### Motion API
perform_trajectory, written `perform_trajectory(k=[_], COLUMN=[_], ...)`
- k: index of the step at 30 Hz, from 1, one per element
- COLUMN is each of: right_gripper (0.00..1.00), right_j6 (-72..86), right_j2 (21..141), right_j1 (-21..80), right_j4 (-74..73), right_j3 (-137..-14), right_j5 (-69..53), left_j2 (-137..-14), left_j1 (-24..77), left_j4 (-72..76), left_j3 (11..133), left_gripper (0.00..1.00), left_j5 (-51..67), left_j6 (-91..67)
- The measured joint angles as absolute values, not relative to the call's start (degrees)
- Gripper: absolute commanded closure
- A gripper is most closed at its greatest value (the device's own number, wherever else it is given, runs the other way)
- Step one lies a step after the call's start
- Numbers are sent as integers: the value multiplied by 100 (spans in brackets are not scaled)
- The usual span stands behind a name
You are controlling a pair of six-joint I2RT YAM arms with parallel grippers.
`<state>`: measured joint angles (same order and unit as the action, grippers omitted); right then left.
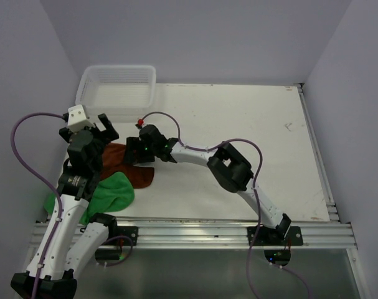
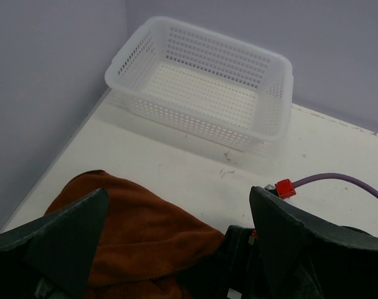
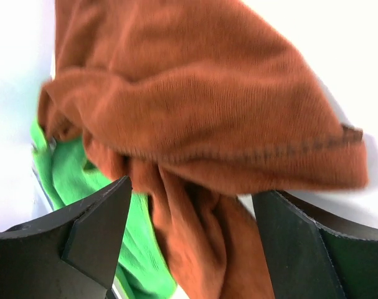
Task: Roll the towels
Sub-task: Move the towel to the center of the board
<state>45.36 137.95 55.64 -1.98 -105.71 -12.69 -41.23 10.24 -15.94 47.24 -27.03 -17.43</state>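
A rust-brown towel (image 1: pixel 137 175) lies bunched at the near left of the table, partly under a bright green towel (image 1: pixel 114 193). My right gripper (image 1: pixel 134 159) reaches across to it and stands open just over its folds. In the right wrist view a bunched fold of the brown towel (image 3: pixel 195 93) sits between the open fingers (image 3: pixel 95 230), with the green towel (image 3: pixel 76 180) behind on the left. My left gripper (image 1: pixel 89 132) hovers open over the brown towel's far-left part. Its wrist view shows the brown towel (image 2: pixel 132 237) below the wide-apart fingers (image 2: pixel 70 237), gripped by nothing.
A white mesh basket (image 1: pixel 117 87) stands in the far left corner, also seen as the basket (image 2: pixel 201 81) ahead of the left gripper. The right arm's wrist (image 2: pixel 251 261) and its purple cable (image 2: pixel 338 180) lie close to the left gripper. Walls enclose the left and back.
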Motion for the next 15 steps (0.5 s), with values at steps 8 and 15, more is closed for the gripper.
perform_trajectory(k=[8, 15], right_gripper=[60, 100], right_j6=[5124, 5400], right_j2=[14300, 14424], right_j1=[5561, 5544], right_j4=[-268, -416], right_j3=[-11240, -11408], right_j5=[-810, -561], left_j2=[-4123, -4128], left_j1=[1024, 1024], left_j4=[-1594, -1594], left_j3=[4724, 4722], left_gripper=[0, 0], left_j5=[-2617, -2589], left_j6=[-1743, -1741])
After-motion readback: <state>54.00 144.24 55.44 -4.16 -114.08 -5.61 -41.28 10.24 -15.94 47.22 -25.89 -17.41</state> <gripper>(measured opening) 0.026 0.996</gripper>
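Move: The brown towel's raised fold, near its right edge, lies just beyond the right hand's open fingers, about 3 cm ahead, 1 cm left and 2 cm below. The towel's loose tail lies about 9 cm back and 5 cm right of that hand. The green towel is some 18 cm back and 11 cm left, the white basket roughly 25 cm ahead and 6 cm left. From the left hand, the fold lies about 4 cm ahead, 5 cm right and 26 cm below. The brown towel's fold is pinched at its seam by the right hand, which slides forward about 3 cm, edging slightly left and sinking some 1.5 cm onto it while turning about 10 degrees clockwise. Its fingers, still wide apart at first, shut almost fully on the cloth during the reach. ##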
